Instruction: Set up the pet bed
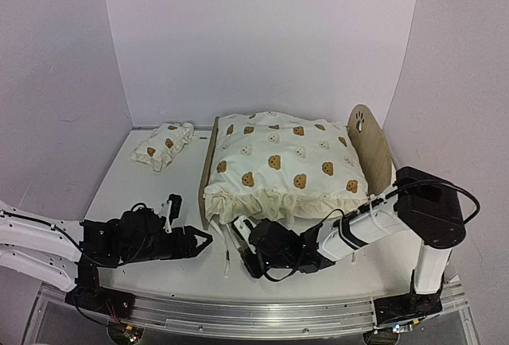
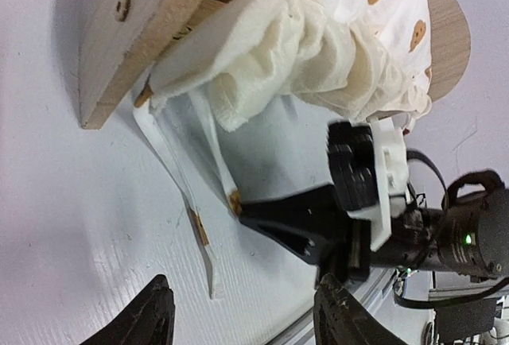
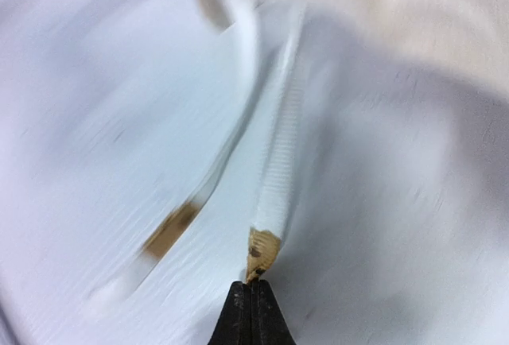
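Note:
The pet bed (image 1: 372, 142) is a light plywood frame at the back of the table, with its near end board (image 2: 127, 51) close in the left wrist view. A cream bear-print cushion (image 1: 282, 166) lies on it, and its white ties (image 1: 231, 242) trail onto the table. My right gripper (image 3: 251, 293) is shut on the tan tip of one tie (image 3: 278, 170). The top view shows this gripper (image 1: 238, 251) low at the bed's front left corner. My left gripper (image 1: 203, 239) stands open just to the left, its fingers (image 2: 151, 317) empty. A second tie (image 2: 199, 226) lies loose between them.
A small matching bear-print pillow (image 1: 163, 145) lies at the back left of the white table (image 1: 119, 186). White walls close in the back and both sides. The right arm's black fingers (image 2: 294, 222) reach across the left wrist view.

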Motion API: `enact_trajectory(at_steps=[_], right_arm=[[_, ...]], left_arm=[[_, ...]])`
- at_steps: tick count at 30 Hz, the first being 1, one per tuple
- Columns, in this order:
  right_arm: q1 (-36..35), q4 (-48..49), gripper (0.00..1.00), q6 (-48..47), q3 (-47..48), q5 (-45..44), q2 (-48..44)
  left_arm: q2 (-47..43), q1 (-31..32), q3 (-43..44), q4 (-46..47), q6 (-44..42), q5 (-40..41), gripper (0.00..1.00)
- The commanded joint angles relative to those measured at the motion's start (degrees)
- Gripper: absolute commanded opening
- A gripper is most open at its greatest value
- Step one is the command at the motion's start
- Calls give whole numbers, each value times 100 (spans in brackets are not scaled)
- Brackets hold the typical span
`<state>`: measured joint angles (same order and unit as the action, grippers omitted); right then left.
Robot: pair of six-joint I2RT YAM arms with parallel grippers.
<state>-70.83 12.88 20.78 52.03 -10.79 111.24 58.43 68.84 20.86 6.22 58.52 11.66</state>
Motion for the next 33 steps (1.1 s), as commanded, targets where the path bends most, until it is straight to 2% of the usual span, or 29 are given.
enact_trajectory(at_steps=[1, 6, 9, 11, 14, 17, 22, 26, 29, 33], right_arm=[[-128, -338, 0, 805, -402, 771, -995], [-133, 10, 0, 821, -399, 1286, -1210], [-133, 349, 0, 912, -396, 1519, -1186], [-141, 651, 0, 1051, -504, 1687, -1239], [-183, 938, 0, 1136, -680, 1772, -1317], [-203, 1285, 0, 1068, -805, 1921, -1327], [-244, 1382, 0, 947, -709, 2049, -1230], [-278, 1429, 0, 870, -663, 2057, -1163], [-296, 1425, 0, 851, -580, 2057, -1052], [-359, 1339, 0, 810, -395, 2015, -963]], left_arm=[[-219, -405, -194, 423, -88, -550, 60], [186, -608, -258, 1631, 230, -1589, 65], [690, -608, -160, 2204, 529, -1930, 60], [921, -600, -189, 2357, 806, -1922, 54], [1216, -600, -370, 2734, 1092, -1891, 52], [1603, -602, -226, 2934, 1020, -2059, 53], [1994, -613, -69, 3095, 1044, -1977, 42], [2171, -626, 98, 3144, 1061, -1884, 40], [2444, -624, 347, 3157, 946, -1991, 34], [2598, -653, 360, 3188, 843, -2094, 14]])
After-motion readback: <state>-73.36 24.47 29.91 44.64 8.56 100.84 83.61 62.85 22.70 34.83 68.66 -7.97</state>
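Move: The tie that the left hand goes for has its brown tip already pinched in the right fingers; from the left hand this tip is about 8 cm right, 3 cm ahead and 11 cm below. The loose tie's middle lies some 3 cm right, 1 cm ahead and 11 cm below the left hand, and the bed corner about 8 cm ahead, 1 cm left and 7 cm below. From the right hand, the open left gripper, where the tie is being taken, is 8 cm left, 3 cm back and 11 cm up. The right hand keeps its shut pinch on the brown tip and draws the tie back from the bed, first level and then rising, some 7 cm back and 7 cm up with a little leftward drift, while it rolls its left side up. Meanwhile the left hand, after a small hitch forward-left, swings about 7 cm to the right and some 3 cm down to the held tie just bedward of the right fingertips, tipping and rolling by about 20 degrees as its open fingers close most of the way around the strap. ##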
